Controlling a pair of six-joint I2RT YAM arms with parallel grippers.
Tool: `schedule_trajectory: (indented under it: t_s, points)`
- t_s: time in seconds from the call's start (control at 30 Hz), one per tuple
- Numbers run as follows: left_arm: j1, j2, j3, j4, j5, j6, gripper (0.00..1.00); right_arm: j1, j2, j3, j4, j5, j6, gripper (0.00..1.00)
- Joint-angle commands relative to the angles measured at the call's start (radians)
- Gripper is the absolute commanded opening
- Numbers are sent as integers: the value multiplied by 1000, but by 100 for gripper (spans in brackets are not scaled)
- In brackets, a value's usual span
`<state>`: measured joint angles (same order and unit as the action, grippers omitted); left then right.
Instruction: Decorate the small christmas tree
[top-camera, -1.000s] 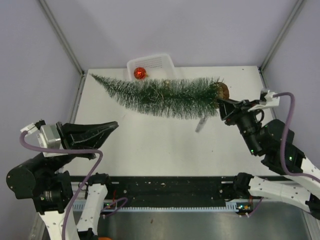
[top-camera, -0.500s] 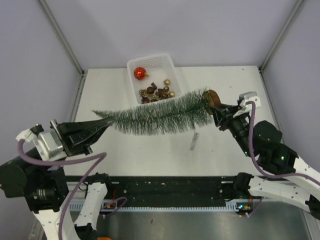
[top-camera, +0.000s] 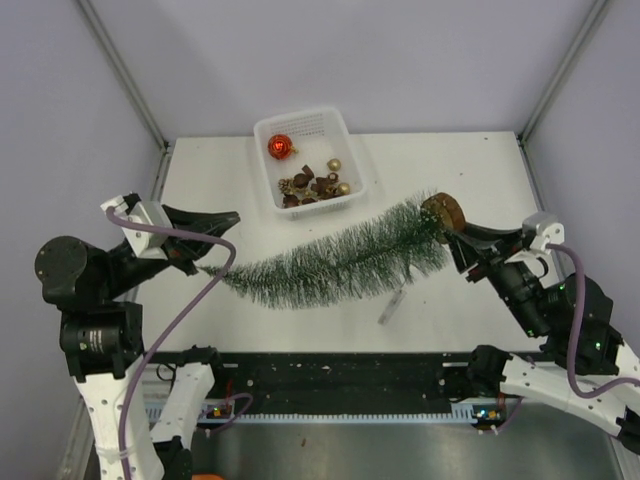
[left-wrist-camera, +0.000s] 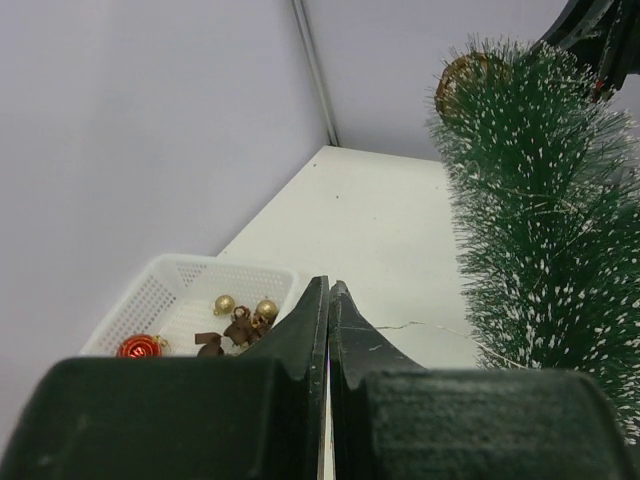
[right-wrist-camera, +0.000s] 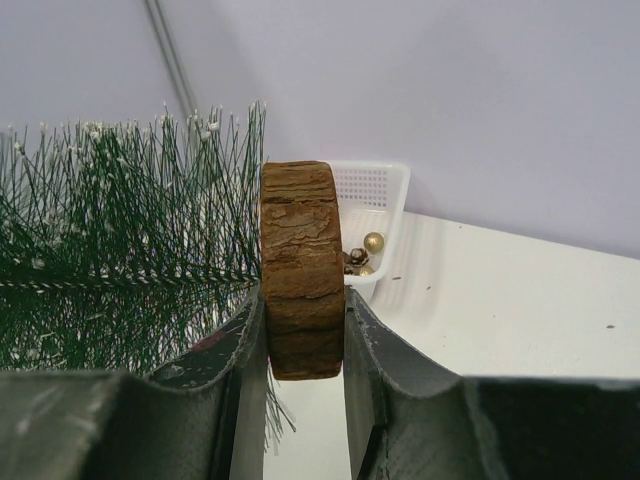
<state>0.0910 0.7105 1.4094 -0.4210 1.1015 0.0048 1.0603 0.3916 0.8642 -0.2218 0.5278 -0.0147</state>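
The small christmas tree (top-camera: 340, 262) hangs slantwise over the table, tip toward the left. Its brown wooden disc base (top-camera: 440, 212) is clamped between the fingers of my right gripper (top-camera: 452, 230). The right wrist view shows the disc (right-wrist-camera: 300, 260) edge-on in that gripper (right-wrist-camera: 303, 300), with the frosted bristles (right-wrist-camera: 120, 240) to its left. My left gripper (top-camera: 232, 216) is shut and holds nothing, hovering just beyond the tree's tip. In its own view the left gripper (left-wrist-camera: 328, 285) has its fingers pressed together, and the tree (left-wrist-camera: 540, 230) rises on the right.
A white basket (top-camera: 262, 130) stands at the table's far middle. It holds a red bauble (top-camera: 281, 146), gold baubles (top-camera: 334, 165) and brown ornaments. A small pale tag (top-camera: 390, 305) hangs under the tree. The cage's walls and posts close in the sides.
The right gripper has swung the tree toward the near side, off the basket, which now shows fully. The left arm has turned, its shut gripper now beside the tree's tip.
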Motion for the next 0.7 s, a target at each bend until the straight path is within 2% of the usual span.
schedule_trajectory:
  t_s: [0.0, 0.1, 0.2, 0.33, 0.5, 0.67]
  points:
    - [1, -32, -32, -4, 0, -1, 0, 7, -31, -4, 88, 3, 65, 0]
    - [3, -51, -72, 115, 75, -219, 0, 7, -59, 7, 93, 6, 88, 0]
    - [3, -72, -166, 395, 132, -519, 0, 7, -92, 16, 91, 20, 93, 0]
    - [1, -43, -188, 690, 185, -825, 0, 7, -122, 36, 67, 26, 84, 0]
    - [-2, -32, -152, 751, 202, -902, 0, 9, -131, 55, 58, 18, 85, 0]
    - [-8, -57, -155, 737, 204, -901, 0, 10, -105, 65, 81, 87, 110, 0]
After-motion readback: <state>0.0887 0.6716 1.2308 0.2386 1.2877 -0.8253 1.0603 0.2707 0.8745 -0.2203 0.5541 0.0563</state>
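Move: My left fingertips pinch the thin wire; the tree's middle lies about 12 cm to their right, level fore and aft or 1 cm back, and some 10 cm lower. Its wooden base is roughly 28 cm right, 5 cm ahead and 8 cm lower. From my right hand, already gripping that base, the tree's middle is about 16 cm left, 3 cm back and 2 cm lower. The white basket sits far out from my left hand, some 45 cm ahead, 7 cm right and 46 cm down. With the wire still pinched in shut fingers, I dip my left hand slightly, then draw it back about 5 cm and a little right, rising again, across the tree's narrow end. The hand rolls and swings clockwise, so its fingers point more squarely right. Meanwhile my right hand keeps its grip on the wooden base and carries it some 3 cm right, up and slightly back, tilting the narrow end upward about 10 degrees. ##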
